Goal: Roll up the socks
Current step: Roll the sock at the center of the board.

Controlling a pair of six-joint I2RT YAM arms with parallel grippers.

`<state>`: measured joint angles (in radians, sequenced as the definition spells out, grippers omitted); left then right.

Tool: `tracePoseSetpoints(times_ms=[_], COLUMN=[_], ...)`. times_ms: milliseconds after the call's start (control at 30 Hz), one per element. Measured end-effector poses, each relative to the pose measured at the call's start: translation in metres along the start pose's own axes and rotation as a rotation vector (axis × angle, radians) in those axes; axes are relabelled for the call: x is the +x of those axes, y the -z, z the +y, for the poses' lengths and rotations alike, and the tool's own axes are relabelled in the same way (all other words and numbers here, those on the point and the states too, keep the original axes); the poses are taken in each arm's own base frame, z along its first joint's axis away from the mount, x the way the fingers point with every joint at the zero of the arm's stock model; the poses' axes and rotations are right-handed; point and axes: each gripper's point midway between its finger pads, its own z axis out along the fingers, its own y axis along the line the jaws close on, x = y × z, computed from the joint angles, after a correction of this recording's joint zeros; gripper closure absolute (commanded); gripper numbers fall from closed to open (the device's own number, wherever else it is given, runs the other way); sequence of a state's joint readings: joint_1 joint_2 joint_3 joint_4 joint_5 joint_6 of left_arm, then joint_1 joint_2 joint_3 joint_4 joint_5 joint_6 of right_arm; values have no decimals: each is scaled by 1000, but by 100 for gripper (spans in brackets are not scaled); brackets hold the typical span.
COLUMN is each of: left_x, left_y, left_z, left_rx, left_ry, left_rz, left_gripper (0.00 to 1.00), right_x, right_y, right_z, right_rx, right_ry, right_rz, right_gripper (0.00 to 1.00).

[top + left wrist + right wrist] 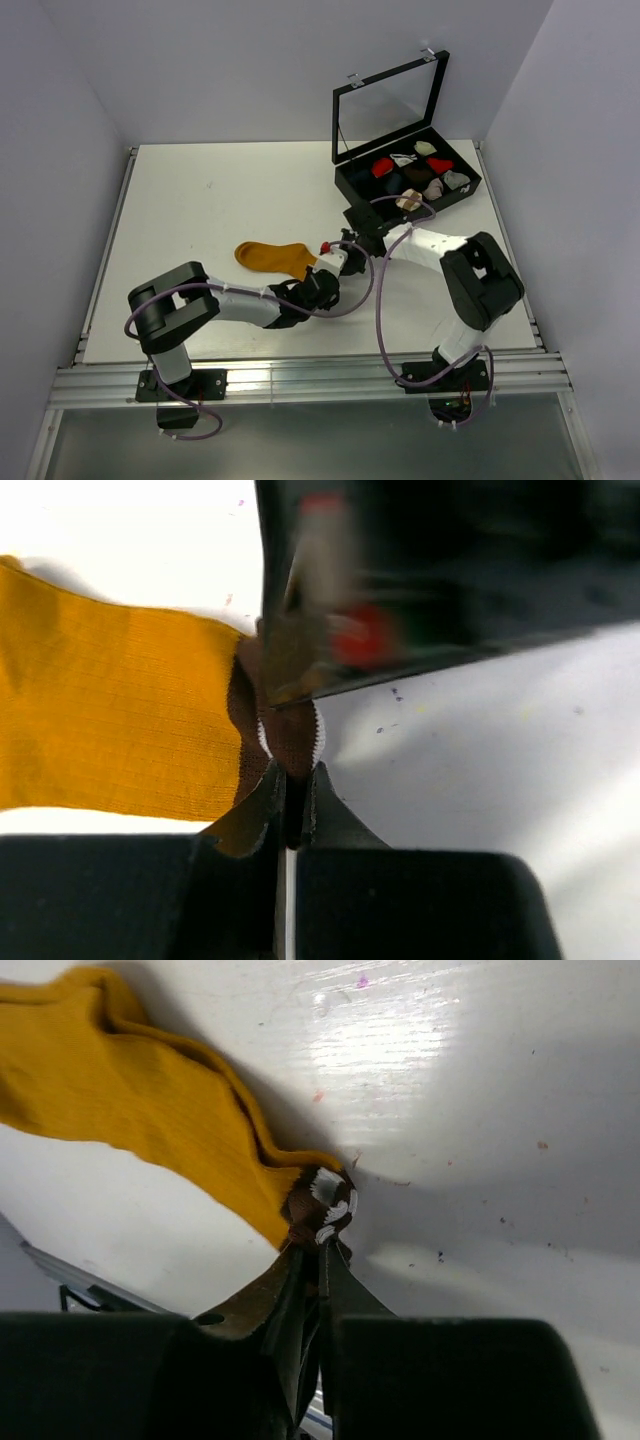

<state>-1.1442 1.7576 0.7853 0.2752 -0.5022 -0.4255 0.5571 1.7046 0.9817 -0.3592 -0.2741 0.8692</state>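
Observation:
A mustard-orange sock (pixel 272 257) lies flat on the white table, its dark white-striped cuff (pixel 287 728) at its right end. My left gripper (pixel 295 780) is shut on that cuff from the near side. My right gripper (pixel 320 1252) pinches the same cuff (pixel 326 1205) from the other side, jaws almost together with dark fabric between them. In the top view the two grippers, left (pixel 328 275) and right (pixel 342 258), meet at the cuff. A bunched cream piece with a brown band, seemingly the other sock, sits by the box's front edge.
A black box (pixel 350 188) with its glass lid (pixel 388 102) raised stands at the back right, holding several small sock bundles (pixel 382 167). The right arm's forearm (pixel 425 245) stretches across in front of it. Purple cables (pixel 378 300) loop between the arms.

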Motion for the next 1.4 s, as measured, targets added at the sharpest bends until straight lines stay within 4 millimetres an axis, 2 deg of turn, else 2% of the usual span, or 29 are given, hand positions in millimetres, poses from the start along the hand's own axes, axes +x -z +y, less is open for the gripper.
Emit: tracePoseSetpoints(times_ms=[67, 167, 333, 400, 500, 600, 700, 900, 1100, 1400], left_x=[-2, -6, -10, -10, -10, -9, -7, -4, -3, -3], left_y=[-1, -4, -7, -8, -7, -5, -1, 3, 3, 2], left_z=[0, 3, 18, 22, 24, 24, 24, 26, 26, 23], left_rx=[29, 86, 174, 209, 255, 293, 326, 360, 377, 398], left_ry=[43, 141, 334, 409, 495, 567, 638, 735, 773, 793], left_rz=[16, 54, 120, 141, 167, 191, 212, 248, 263, 271], left_gripper=[99, 100, 100, 100, 99, 99, 100, 100, 100, 100], right_x=[-1, -5, -15, -16, -12, -5, -3, -6, -2, -9], right_y=[7, 21, 52, 57, 50, 40, 31, 16, -5, -11], right_z=[3, 9, 18, 17, 8, -5, -10, -8, -15, -3], right_rx=[-34, -101, -230, -260, -269, -260, -265, -278, -245, -266], right_ry=[1, -1, -14, -22, -40, -63, -83, -92, -111, -107], right_rz=[-23, -86, -230, -267, -279, -272, -268, -268, -227, -224], right_gripper=[73, 64, 58, 53, 49, 49, 49, 50, 50, 50])
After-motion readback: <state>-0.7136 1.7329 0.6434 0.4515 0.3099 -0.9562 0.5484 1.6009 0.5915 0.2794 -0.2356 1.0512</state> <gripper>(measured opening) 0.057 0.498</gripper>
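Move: The sock's striped cuff is between the left fingertips, practically at the left hand point; from the right hand, whose fingers are just starting to part at its edge, it lies about 2 cm back, 1 cm left and 1 cm lower. The sock's toe lies some 18 cm left and 5 cm ahead of the left hand, 1 cm lower. The open box's middle is about 19 cm ahead and 17 cm right of the right hand. The sock's cuff stays pinched in the shut left fingers while they roll and swing it some 50 degrees, fingertips coming round clockwise towards the right, with a drift of about 2 cm left and 1 forward. The right hand opens wide and lets go, lifts about 6 cm and slightly right, then drops back a little below its start, tilting roughly 20 degrees, its open fingers set around the cuff. ##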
